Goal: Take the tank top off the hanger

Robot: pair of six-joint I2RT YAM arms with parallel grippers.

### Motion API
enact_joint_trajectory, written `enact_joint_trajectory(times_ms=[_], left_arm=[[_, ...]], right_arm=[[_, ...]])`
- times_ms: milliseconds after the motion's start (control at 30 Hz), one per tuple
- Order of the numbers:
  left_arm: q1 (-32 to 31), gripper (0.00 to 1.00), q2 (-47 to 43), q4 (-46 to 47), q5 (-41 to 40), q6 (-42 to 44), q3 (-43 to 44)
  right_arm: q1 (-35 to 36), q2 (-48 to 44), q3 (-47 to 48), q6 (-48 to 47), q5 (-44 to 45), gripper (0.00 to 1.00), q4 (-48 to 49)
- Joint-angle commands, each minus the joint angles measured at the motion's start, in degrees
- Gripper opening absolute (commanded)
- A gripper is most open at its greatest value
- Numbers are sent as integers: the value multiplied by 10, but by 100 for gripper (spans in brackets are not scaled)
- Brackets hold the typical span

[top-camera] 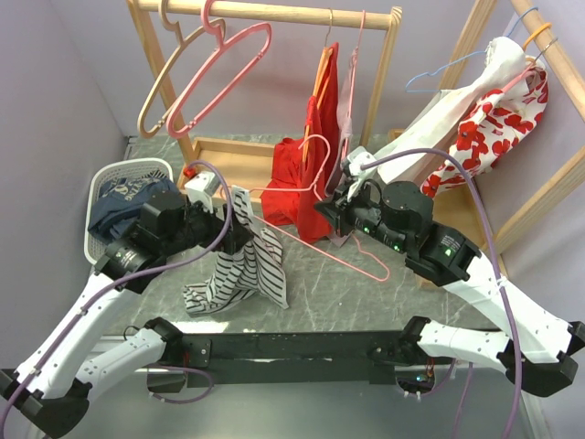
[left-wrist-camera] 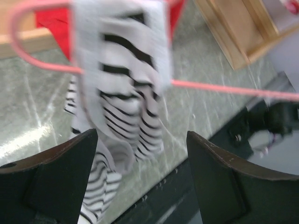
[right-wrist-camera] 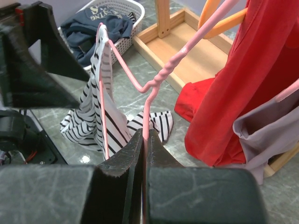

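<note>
The black-and-white striped tank top (top-camera: 236, 270) hangs by a strap from one end of a pink wire hanger (top-camera: 358, 262), and its lower part is heaped on the grey table. My right gripper (top-camera: 322, 208) is shut on the hanger's wire (right-wrist-camera: 145, 112) below the twisted neck. In the right wrist view the tank top (right-wrist-camera: 93, 116) drapes over the hanger's far arm. My left gripper (top-camera: 239, 229) is at the strap, jaws open. In the left wrist view the striped cloth (left-wrist-camera: 121, 70) hangs over the hanger (left-wrist-camera: 224, 88) just beyond the spread fingers (left-wrist-camera: 60, 172), with a fold beside the left one.
A white basket (top-camera: 166, 166) with dark blue clothes sits at the far left. A wooden rack (top-camera: 274, 13) behind carries empty pink and beige hangers and a red garment (top-camera: 315, 155). A second rack at the right holds a red-flowered garment (top-camera: 489, 128).
</note>
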Motion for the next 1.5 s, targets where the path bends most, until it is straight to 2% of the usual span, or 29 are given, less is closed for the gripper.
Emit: enact_joint_trajectory(times_ms=[0, 67, 133, 233, 333, 367, 433, 467, 500, 567, 667, 833, 1033, 1200, 1467], left_arm=[[1, 83, -15, 98, -115, -59, -20], [1, 86, -15, 102, -135, -58, -27], [1, 85, -11, 106, -159, -61, -30], [1, 83, -14, 131, -153, -65, -42], [1, 63, -12, 163, -127, -67, -62], [1, 41, -9, 161, -115, -65, -60], [1, 23, 4, 148, -97, -60, -53], [1, 5, 5, 144, -97, -59, -52], [1, 1, 5, 141, -111, -54, -53], [1, 1, -4, 132, -133, -53, -52], [1, 1, -25, 116, -207, -54, -42], [4, 1, -39, 83, -332, -41, -9], [21, 1, -25, 53, -425, -59, 19], [47, 1, 5, 58, -366, -47, 10], [47, 1, 121, -120, -272, -79, 23]], right_arm=[[-2, -21, 23, 7, -4, 0, 50], [-3, -24, 24, 8, -11, 0, 49], [-3, -29, 21, 10, -17, 0, 56], [-3, -31, 20, 12, -18, 0, 56], [-2, -28, 19, 14, -18, 0, 60], [-3, -27, 20, 14, -18, 0, 59], [-3, -24, 23, 13, -13, 0, 55], [-3, -23, 23, 14, -6, 0, 54], [-3, -21, 23, 15, -1, 0, 54], [-4, -17, 22, 11, 20, 0, 47], [-3, -3, 30, 10, 48, 0, 24], [-3, -5, 26, 10, 46, 0, 10], [-3, -8, 23, 7, 37, 0, 2], [-3, -17, 19, 9, 46, 0, 5], [-3, -40, 36, -6, 126, 0, -5]])
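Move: About 5 cm ahead of the open left fingers, at roughly their height, hangs the tank top's upper end, draped over the tip of the pink hanger. The red top stands some 14 cm ahead and 14 cm to the right of that hand, and the white basket about 32 cm to its left, 5 cm farther out and 20 cm below. From the right hand, the tank top's upper end lies some 20 cm left, 2 cm ahead and 5 cm lower. Reaching about 4 cm forward, the left hand shuts its fingers on the tank top's upper end, then carries it some 9 cm left and a little up and forward off the hanger tip, swinging nearly 30 degrees counter-clockwise, before dropping about 7 cm. The right hand keeps its pinch on the hanger, rising and sinking slightly, then easing 2 cm right. ##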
